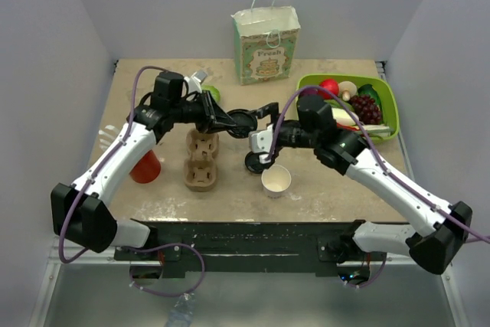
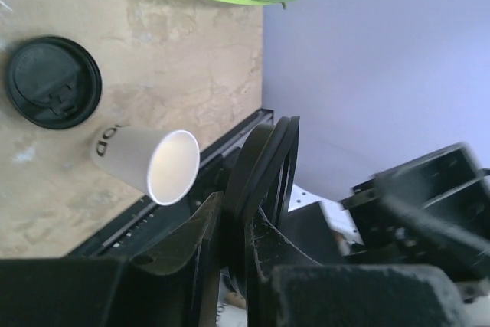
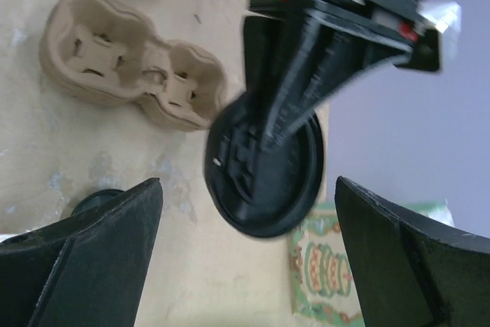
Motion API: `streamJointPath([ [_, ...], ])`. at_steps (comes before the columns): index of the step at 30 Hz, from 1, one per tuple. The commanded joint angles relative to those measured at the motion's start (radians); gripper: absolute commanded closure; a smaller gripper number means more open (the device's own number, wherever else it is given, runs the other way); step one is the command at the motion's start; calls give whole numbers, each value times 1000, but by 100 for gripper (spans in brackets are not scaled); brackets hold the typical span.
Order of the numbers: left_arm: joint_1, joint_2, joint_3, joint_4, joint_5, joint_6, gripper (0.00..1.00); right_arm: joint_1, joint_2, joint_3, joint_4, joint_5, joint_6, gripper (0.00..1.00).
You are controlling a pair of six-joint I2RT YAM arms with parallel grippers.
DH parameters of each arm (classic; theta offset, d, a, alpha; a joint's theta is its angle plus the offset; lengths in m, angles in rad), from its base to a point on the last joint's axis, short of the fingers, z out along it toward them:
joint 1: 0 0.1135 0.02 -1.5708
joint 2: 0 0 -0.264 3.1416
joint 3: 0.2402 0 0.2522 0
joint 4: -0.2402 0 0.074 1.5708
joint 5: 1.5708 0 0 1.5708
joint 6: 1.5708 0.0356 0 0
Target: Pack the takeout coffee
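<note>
The takeout coffee [image 1: 276, 180] is a bare white paper cup standing upright and open near the table's front, also visible in the left wrist view [image 2: 149, 162]. My left gripper [image 1: 232, 120] [image 2: 233, 204] is shut on a black lid [image 1: 245, 120] [image 2: 262, 162], holding it by its rim above the table's middle. My right gripper [image 1: 259, 129] [image 3: 249, 189] is open, its jaws wide on either side of that lid [image 3: 264, 166] without touching it. A second black lid [image 1: 255, 163] [image 2: 53, 82] lies flat on the table beside the cup.
A brown pulp cup carrier [image 1: 202, 160] [image 3: 130, 67] lies left of centre, with a red cup [image 1: 145, 166] further left. A patterned paper bag [image 1: 266, 44] stands at the back. A green basket [image 1: 387, 105] of toy food sits at the back right.
</note>
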Motion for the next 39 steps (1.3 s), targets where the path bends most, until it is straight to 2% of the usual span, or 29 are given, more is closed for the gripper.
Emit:
streamJointPath([
  [1,1,-64,-37,61,39,-184,100,69,19,-6,30,66,-148,5],
  [5,1,-70,-60,65,55,-210,99,69,-16,-58,103,18,-148,7],
  [8,1,-90,-89,76,63,-230,99,70,-27,-83,123,39,-139,11],
  [23,-3,-145,-114,97,100,-223,97,79,36,-11,100,23,-117,30],
  [26,-9,-147,-120,98,101,-223,97,81,45,-3,134,21,-102,37],
  [31,-16,-141,-120,110,120,-220,96,86,59,-8,185,1,-77,56],
  [33,-17,-142,-117,117,120,-220,93,86,61,-8,199,10,-71,60],
  [38,-16,-134,-114,128,131,-206,78,86,38,-26,238,14,-27,88],
  [39,-16,-130,-114,130,137,-206,78,86,27,-35,243,7,-21,88],
])
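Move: The black lid still pinched by the left hand has its middle roughly 5 cm to the right hand's left, 1 cm farther out and 3 cm lower; it lies about 4 cm to the left hand's right, 1 cm farther out and 2 cm lower. From the right hand, some 25 cm below, the second lid lies about 3 cm back with no sideways offset, and the white cup about 9 cm back and 6 cm to the right. Right hand slides 3 cm left and closes on the lid's rim; left, still gripping, draws back 3 cm, rising. ##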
